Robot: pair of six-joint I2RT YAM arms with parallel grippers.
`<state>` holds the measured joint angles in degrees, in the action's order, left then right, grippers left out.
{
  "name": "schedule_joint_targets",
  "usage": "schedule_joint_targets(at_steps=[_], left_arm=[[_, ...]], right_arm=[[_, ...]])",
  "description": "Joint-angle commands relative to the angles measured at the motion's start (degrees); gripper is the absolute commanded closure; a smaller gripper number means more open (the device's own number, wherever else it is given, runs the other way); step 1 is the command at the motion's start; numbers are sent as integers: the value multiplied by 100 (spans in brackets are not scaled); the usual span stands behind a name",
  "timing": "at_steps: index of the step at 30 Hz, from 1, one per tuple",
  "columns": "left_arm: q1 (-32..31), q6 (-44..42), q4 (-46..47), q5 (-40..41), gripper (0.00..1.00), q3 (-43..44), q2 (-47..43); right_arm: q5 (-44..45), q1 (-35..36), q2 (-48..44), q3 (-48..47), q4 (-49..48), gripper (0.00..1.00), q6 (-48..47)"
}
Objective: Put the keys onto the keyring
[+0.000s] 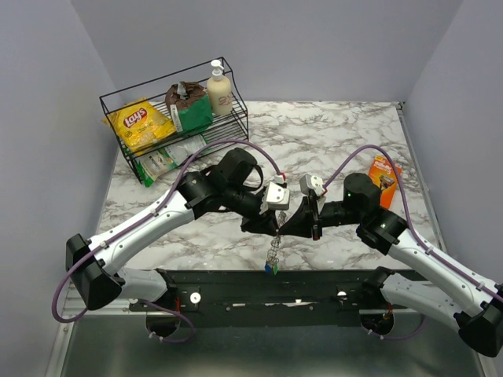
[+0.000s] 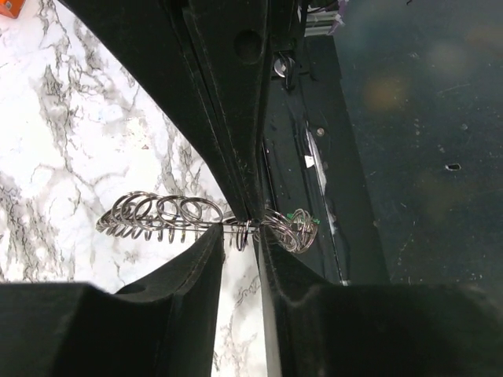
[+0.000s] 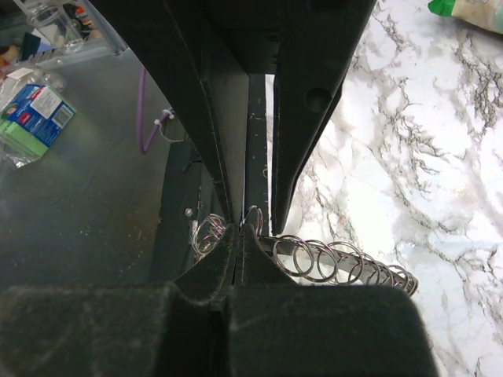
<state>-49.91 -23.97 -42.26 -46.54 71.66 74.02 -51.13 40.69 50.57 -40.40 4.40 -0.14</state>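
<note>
The keyring [image 2: 157, 216] is a silvery coil of many small loops. It hangs between the two arms over the table's near edge [image 1: 274, 250]. My right gripper [image 3: 238, 234] is shut on its wire, and one loop pokes up just past the fingertips. My left gripper [image 2: 240, 236] faces it from the other side. Its jaws are open with a narrow gap, and they straddle one small loop without pinching it. The keys [image 1: 269, 269] dangle at the coil's lower end as blue and green specks. A green bit [image 2: 300, 217] shows among the bunched loops.
A black wire rack [image 1: 110, 106] at the back left holds a Lay's bag [image 1: 140, 122], a brown packet and a soap bottle [image 1: 219, 90]. An orange packet [image 1: 384, 177] lies to the right. A black rail [image 1: 259, 287] runs along the near edge.
</note>
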Motion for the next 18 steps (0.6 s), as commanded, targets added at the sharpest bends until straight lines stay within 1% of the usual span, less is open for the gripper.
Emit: schedule_joint_targets(at_steps=[1, 5, 6, 7, 13, 16, 18], left_arm=[[-71, -12, 42, 14, 71, 155, 77], [-124, -12, 7, 31, 88, 173, 121], [-133, -20, -10, 66, 97, 173, 122], [-133, -29, -28, 67, 100, 199, 139], [-186, 76, 121, 347, 100, 95, 69], [-195, 322, 612, 628, 100, -221, -168], [-195, 479, 1113, 734, 100, -441, -414]], right_arm=[[16, 18, -108, -196, -71, 99, -91], [33, 18, -126, -179, -80, 99, -91], [33, 18, -135, -178, -80, 99, -91], [42, 10, -152, -170, -80, 99, -91], [331, 10, -292, -135, -89, 99, -56], [586, 18, -451, -91, -89, 99, -21], [692, 18, -574, -56, -98, 98, -3]])
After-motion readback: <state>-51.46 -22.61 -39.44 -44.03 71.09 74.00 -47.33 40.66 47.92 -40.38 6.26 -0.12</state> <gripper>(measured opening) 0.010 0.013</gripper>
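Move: The left fingers, still part open, already straddle the keyring wire: the stretch to be pinched lies practically at the hand point, perhaps 1 cm farther right. The right hand already holds that same stretch between its shut fingertips, practically at its own hand point. The blue and green keys hang off the keyring's lower end, from either hand about 4 cm back, 9 cm down and a centimetre or two to the left. The left fingers shut on the keyring wire and pinch it right beside the right hand's fingertips, which keep their hold. The left hand eases down and back a little as it closes, then both hands drift together, right and slightly forward and up, each by less than 1 cm overall, the right wrist starting to turn about 5 degrees clockwise. ##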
